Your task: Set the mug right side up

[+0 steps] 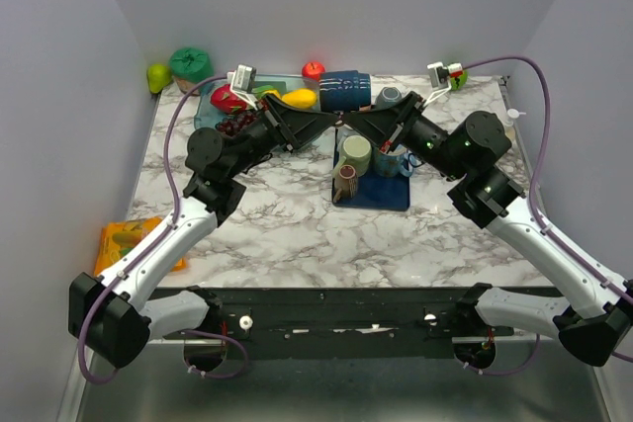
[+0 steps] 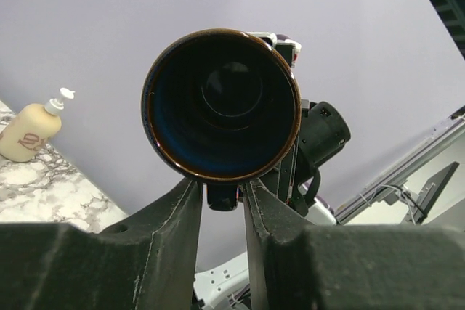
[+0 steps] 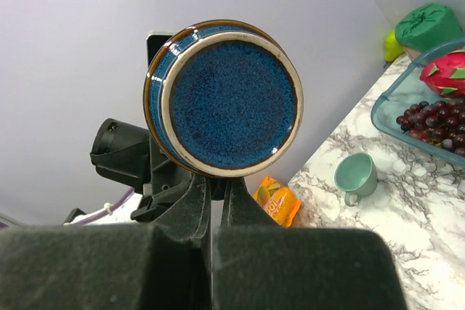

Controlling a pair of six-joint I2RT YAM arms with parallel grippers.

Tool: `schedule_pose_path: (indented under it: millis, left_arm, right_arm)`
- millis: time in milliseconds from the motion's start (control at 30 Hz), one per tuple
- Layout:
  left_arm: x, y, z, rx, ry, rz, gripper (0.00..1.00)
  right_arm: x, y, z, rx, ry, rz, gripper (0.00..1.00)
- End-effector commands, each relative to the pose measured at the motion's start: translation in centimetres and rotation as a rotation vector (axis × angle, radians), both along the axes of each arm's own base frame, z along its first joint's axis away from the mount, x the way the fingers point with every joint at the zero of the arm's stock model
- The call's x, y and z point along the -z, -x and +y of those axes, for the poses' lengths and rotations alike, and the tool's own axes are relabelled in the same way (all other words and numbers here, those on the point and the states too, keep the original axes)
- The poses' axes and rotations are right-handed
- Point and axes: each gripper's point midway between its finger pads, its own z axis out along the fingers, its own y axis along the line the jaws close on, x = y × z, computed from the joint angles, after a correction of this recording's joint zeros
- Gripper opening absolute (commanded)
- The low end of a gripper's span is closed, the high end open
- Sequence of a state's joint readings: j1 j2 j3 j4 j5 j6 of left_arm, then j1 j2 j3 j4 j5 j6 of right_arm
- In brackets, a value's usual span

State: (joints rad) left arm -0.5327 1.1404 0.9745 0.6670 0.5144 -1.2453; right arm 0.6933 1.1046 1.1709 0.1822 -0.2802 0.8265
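Note:
The blue glazed mug point(image 1: 344, 89) hangs in the air on its side over the back of the table. Its dark mouth point(image 2: 221, 103) faces the left wrist camera and its speckled base point(image 3: 229, 96) faces the right wrist camera. The handle points down. My right gripper point(image 3: 216, 183) is shut on the handle, reaching in from the right point(image 1: 354, 121). My left gripper point(image 2: 221, 194) comes in from the left point(image 1: 328, 118). Its fingers point(image 2: 182, 208) stand close on either side of the handle with thin gaps showing.
Below the mug a blue mat point(image 1: 381, 195) holds a green cup point(image 1: 356, 153) and a striped brown cup point(image 1: 346, 183). A clear fruit tray point(image 1: 213, 111) stands back left, an orange packet point(image 1: 124, 244) at the left edge and a tan bottle point(image 2: 29, 132) at the right edge.

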Motion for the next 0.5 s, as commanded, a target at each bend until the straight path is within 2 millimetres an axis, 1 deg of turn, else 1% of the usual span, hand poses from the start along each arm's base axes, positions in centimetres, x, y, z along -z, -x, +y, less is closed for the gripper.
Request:
schedule_pose_path:
  millis: [0, 133, 233, 333, 367, 467]
  left_arm:
    - [-2.2, 0.1, 0.1, 0.004, 0.061, -0.037, 0.36]
    - [-2.4, -0.2, 0.1, -0.001, 0.070, -0.034, 0.36]
    - [-2.5, -0.4, 0.0, 0.001, 0.076, -0.032, 0.34]
    - [-2.2, -0.7, -0.2, -0.010, 0.072, -0.022, 0.15]
    - [-2.2, -0.7, -0.1, -0.017, 0.070, -0.023, 0.00]
    - [-1.9, -1.2, 0.2, -0.063, 0.052, -0.018, 0.00]
  right_arm:
    - [-1.0, 2.6, 0.5, -0.102, -0.017, -0.073, 0.01]
    - [-0.1, 2.4, 0.8, -0.104, -0.004, -0.062, 0.00]
    - [0.6, 2.3, 1.0, -0.099, 0.008, -0.052, 0.01]
    - [1.0, 2.1, 1.1, -0.096, 0.020, -0.044, 0.01]
    - [1.2, 2.0, 1.1, -0.087, 0.026, -0.045, 0.01]
    - [1.8, 1.6, 0.9, -0.062, 0.048, -0.019, 0.01]
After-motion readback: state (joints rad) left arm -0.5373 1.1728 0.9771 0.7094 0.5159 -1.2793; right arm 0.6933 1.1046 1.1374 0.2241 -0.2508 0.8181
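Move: The navy mug hangs on its side, mouth to the left. Its middle is about 3 cm ahead of and 4 cm above both hands, 1 cm right of the left hand and level sideways with the right; its handle is in the right grip, between the left's open fingers. From the left hand, roughly 40 cm below, lie the green mug (11 ahead, 5 right), the brown mug (4 ahead, 3 right) and the fruit basket (23 ahead, 17 left). Hold the left gripper nearly still at the navy mug's handle, easing it only about half a centimetre to the right, then shut its fingers from about a third open to almost closed so they pinch the handle. Keep the right gripper shut on the handle throughout, letting it drift no more than 1 cm forward and down. ##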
